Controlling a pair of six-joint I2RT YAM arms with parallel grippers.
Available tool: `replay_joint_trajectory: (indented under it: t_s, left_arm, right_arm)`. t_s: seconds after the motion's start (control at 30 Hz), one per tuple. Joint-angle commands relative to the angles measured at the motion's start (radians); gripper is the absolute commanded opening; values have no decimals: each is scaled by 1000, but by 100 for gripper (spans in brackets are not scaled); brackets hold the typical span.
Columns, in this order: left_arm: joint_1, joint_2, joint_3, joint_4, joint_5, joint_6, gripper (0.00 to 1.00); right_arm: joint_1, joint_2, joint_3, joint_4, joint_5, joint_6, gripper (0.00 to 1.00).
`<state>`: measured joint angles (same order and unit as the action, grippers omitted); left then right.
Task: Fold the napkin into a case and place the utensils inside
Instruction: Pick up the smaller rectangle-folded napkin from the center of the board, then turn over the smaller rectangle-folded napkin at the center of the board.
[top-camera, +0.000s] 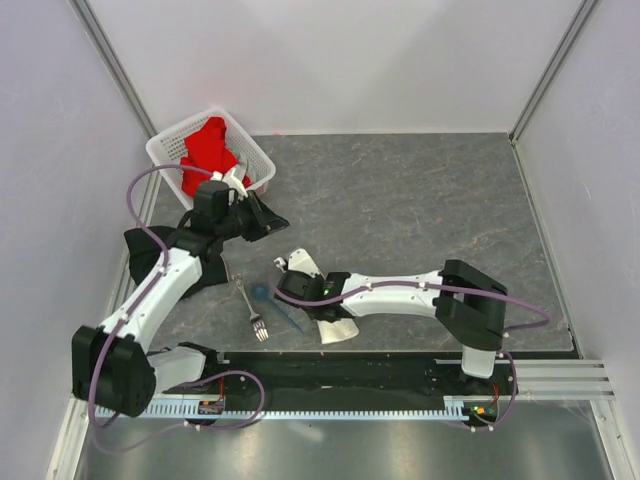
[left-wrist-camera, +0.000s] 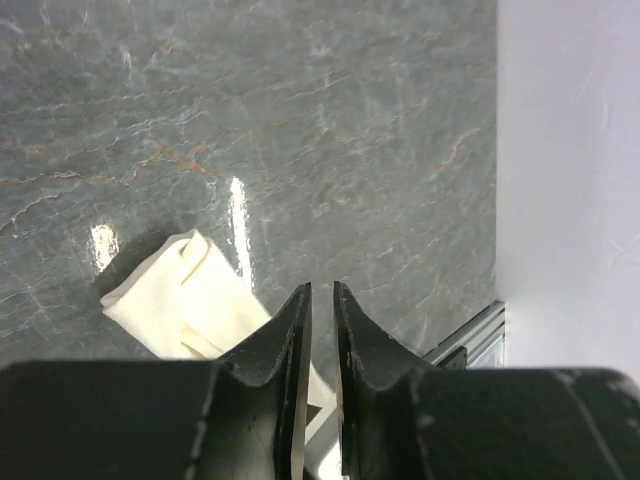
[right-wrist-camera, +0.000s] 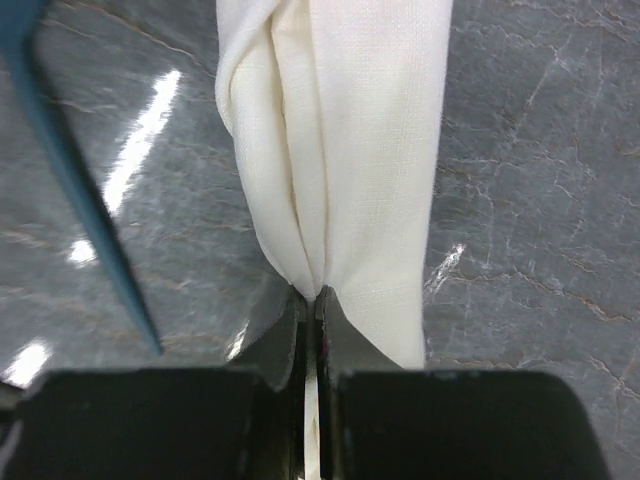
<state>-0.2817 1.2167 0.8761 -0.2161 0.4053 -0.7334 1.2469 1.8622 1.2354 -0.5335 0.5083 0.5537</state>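
Observation:
The cream-white napkin (right-wrist-camera: 340, 150) hangs bunched into a narrow layered strip, and my right gripper (right-wrist-camera: 310, 295) is shut on its folds. In the top view the right gripper (top-camera: 290, 268) sits left of the table's middle, with napkin (top-camera: 338, 330) showing beneath the arm. The silver fork (top-camera: 251, 306) and the blue spoon (top-camera: 276, 304) lie side by side just left of it; the spoon's handle (right-wrist-camera: 80, 190) passes left of the cloth. My left gripper (top-camera: 278, 220) hovers farther back, its jaws a narrow gap apart with nothing between them (left-wrist-camera: 322, 290). One end of the napkin (left-wrist-camera: 190, 300) lies below it.
A white perforated basket (top-camera: 165, 140) holding a red cloth (top-camera: 208, 150) stands at the back left corner. A black cloth (top-camera: 145, 243) lies under the left arm. A metal rail (top-camera: 560, 375) runs along the near edge, and walls close in the table.

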Motion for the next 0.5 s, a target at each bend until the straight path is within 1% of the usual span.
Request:
replay_joint_trajectory:
  t_s: [0.0,0.07,0.1,0.17,0.2,0.23,0.27,0.3,0.33,0.37,0.4,0.43,0.47]
  left_arm:
    - [9,-100,17,-133,-11,63,21]
    - [9,-127,1,-175,-26,89,21]
    - [9,-149,-2,-186,-31,95,21]
    - [9,-177,-22,-209,-30,109,21]
    - [9,-202,-29,-215,-26,114,21]
    - [9,-213,-38,-224,-29,121,21]
    - [9,-223,-43,-232,-31,124,21]
    - [9,-235,-48,-247,-31,127,21]
    - [9,-249,-55,-252,-30,132,21]
    - [9,-256,-54,-256,-28,134,21]
    - [10,-263,-54,-273,-28,138,21]
    - [9,-272,-48,-281,-29,144,21]
    - [9,-276,-43,-290,-29,149,21]
  right_arm:
    - [-68,-158,-5,84,-242,9,0]
    - [-108,-195,-37,133,-362,21,0]
    - [-153,-228,-80,203,-490,28,0]
    - [-196,-250,-126,278,-623,54,0]
    - [-240,-258,-169,361,-687,61,0]
    - [-263,-256,-192,406,-828,96,0]
    - [-283,-256,-220,461,-891,118,0]
    - [-315,-250,-273,589,-960,146,0]
    - [-329,-245,-296,637,-1031,185,0]
    - [-339,-239,-315,683,-1075,207,0]
    - [-362,-219,-348,786,-1117,231,0]
    - [-369,-209,-369,846,-1151,262,0]
    - [-380,-186,-388,907,-1212,332,0]
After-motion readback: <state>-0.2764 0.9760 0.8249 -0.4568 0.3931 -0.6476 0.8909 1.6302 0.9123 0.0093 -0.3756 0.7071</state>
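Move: The narrow folded napkin is already pinched near its middle in my right fingers, its centre within about 1 cm of them and its length running roughly forward and back. The blue spoon lies some 8 cm to the left of my right hand and 1 cm back; the fork about 14 cm left, also 1 cm back, both roughly 3 cm lower. From my empty left hand the napkin lies some 16 cm back, 6 cm right and 17 cm down. Keeping the pinch on the napkin, I raise my right hand about 6 cm, drifting a little left, then let it sink by 1 cm while I roll the wrist some 50 degrees, so the fingers swing from pointing forward-down to left-down. My left hand, empty and still slightly open, draws back about 6 cm and a little left, high over the board. ##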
